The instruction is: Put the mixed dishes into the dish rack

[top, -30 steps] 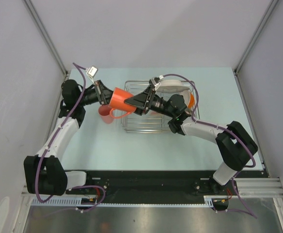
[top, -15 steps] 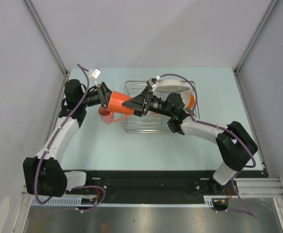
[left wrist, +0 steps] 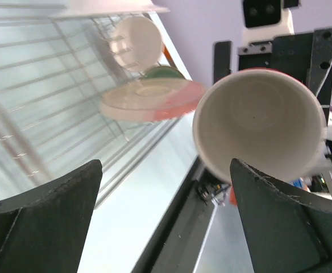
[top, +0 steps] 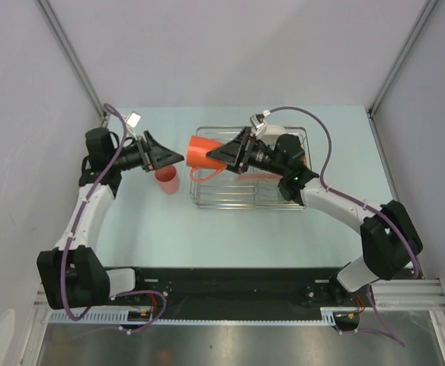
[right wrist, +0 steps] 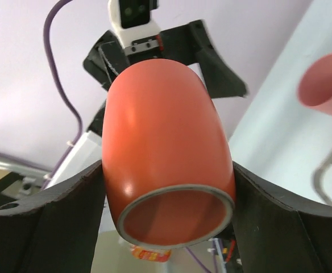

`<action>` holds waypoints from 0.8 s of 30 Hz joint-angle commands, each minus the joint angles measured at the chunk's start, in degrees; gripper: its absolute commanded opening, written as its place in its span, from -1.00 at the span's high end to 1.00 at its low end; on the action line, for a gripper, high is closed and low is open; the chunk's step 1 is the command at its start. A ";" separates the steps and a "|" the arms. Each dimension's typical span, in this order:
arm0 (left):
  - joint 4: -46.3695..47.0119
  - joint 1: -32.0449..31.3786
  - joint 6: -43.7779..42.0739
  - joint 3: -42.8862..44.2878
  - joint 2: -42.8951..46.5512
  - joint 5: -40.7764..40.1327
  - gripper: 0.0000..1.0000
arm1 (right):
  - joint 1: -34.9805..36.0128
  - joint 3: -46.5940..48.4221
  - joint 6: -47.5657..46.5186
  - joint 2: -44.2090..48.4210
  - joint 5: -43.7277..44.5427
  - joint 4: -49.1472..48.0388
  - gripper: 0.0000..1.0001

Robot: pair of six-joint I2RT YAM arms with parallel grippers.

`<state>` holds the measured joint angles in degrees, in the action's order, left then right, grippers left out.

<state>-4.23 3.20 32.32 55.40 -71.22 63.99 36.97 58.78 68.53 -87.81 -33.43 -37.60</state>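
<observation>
My right gripper (top: 221,155) is shut on an orange cup (top: 202,151), held on its side above the left end of the dish rack (top: 230,200). In the right wrist view the cup (right wrist: 166,136) fills the space between the fingers. My left gripper (top: 175,158) is open and empty, just left of the cup, whose white inside (left wrist: 260,122) faces it. A second orange cup (top: 167,181) stands on the table below. In the rack are the cream-and-pink plate (left wrist: 154,99), the pale green bowl (left wrist: 163,72) and a small white bowl (left wrist: 135,42).
A large white plate's rim (left wrist: 115,5) shows at the top of the left wrist view. The right arm lies across the rack and hides most of its contents from above. Grey walls close in the table on the left, back and right.
My left gripper let go of the orange cup and drew back to the left. My right gripper kept the cup and carried it slightly right, over the rack.
</observation>
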 commanded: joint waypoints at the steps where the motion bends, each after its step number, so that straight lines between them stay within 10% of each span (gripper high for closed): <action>1: -1.66 5.67 -3.66 2.96 2.31 2.89 -0.99 | -1.99 6.15 -11.12 6.24 3.36 10.42 1.00; 7: -6.12 10.68 -8.13 3.40 1.96 1.94 -0.99 | 0.72 19.32 -32.00 4.07 17.12 39.75 1.00; 14: -10.89 10.60 -23.16 3.23 1.44 -15.79 -0.96 | 10.13 56.98 -48.12 -16.93 41.75 76.39 1.00; 24: -9.40 10.51 -28.45 0.15 2.05 -20.83 -0.91 | 13.83 86.32 -54.82 -41.56 61.64 93.33 1.00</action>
<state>-14.61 13.63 8.03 56.49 -70.67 46.22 51.53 139.41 18.00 -127.17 17.85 48.64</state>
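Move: From the left gripper, empty, the pink cup stands about 8 cm ahead, 5 cm left and 22 cm below; the orange mug it has let go of hangs some 10 cm to its right, 2 cm back and 3 cm higher. From the right gripper, which holds that mug, the rack's left end lies roughly 16 cm ahead, 4 cm left and 27 cm below, the racked pink plate 10 cm ahead, 12 cm right and 22 cm below. Carry the orange mug in the right gripper about 11 cm forward and some 5 cm left towards the rack's left end, arching slightly up before sinking, and swing the fingers from pointing left to pointing down, keeping the grip. Meanwhile draw the open left gripper about 10 cm left, away from the mug, going forward and down as well and turning its fingers towards the pink cup. ##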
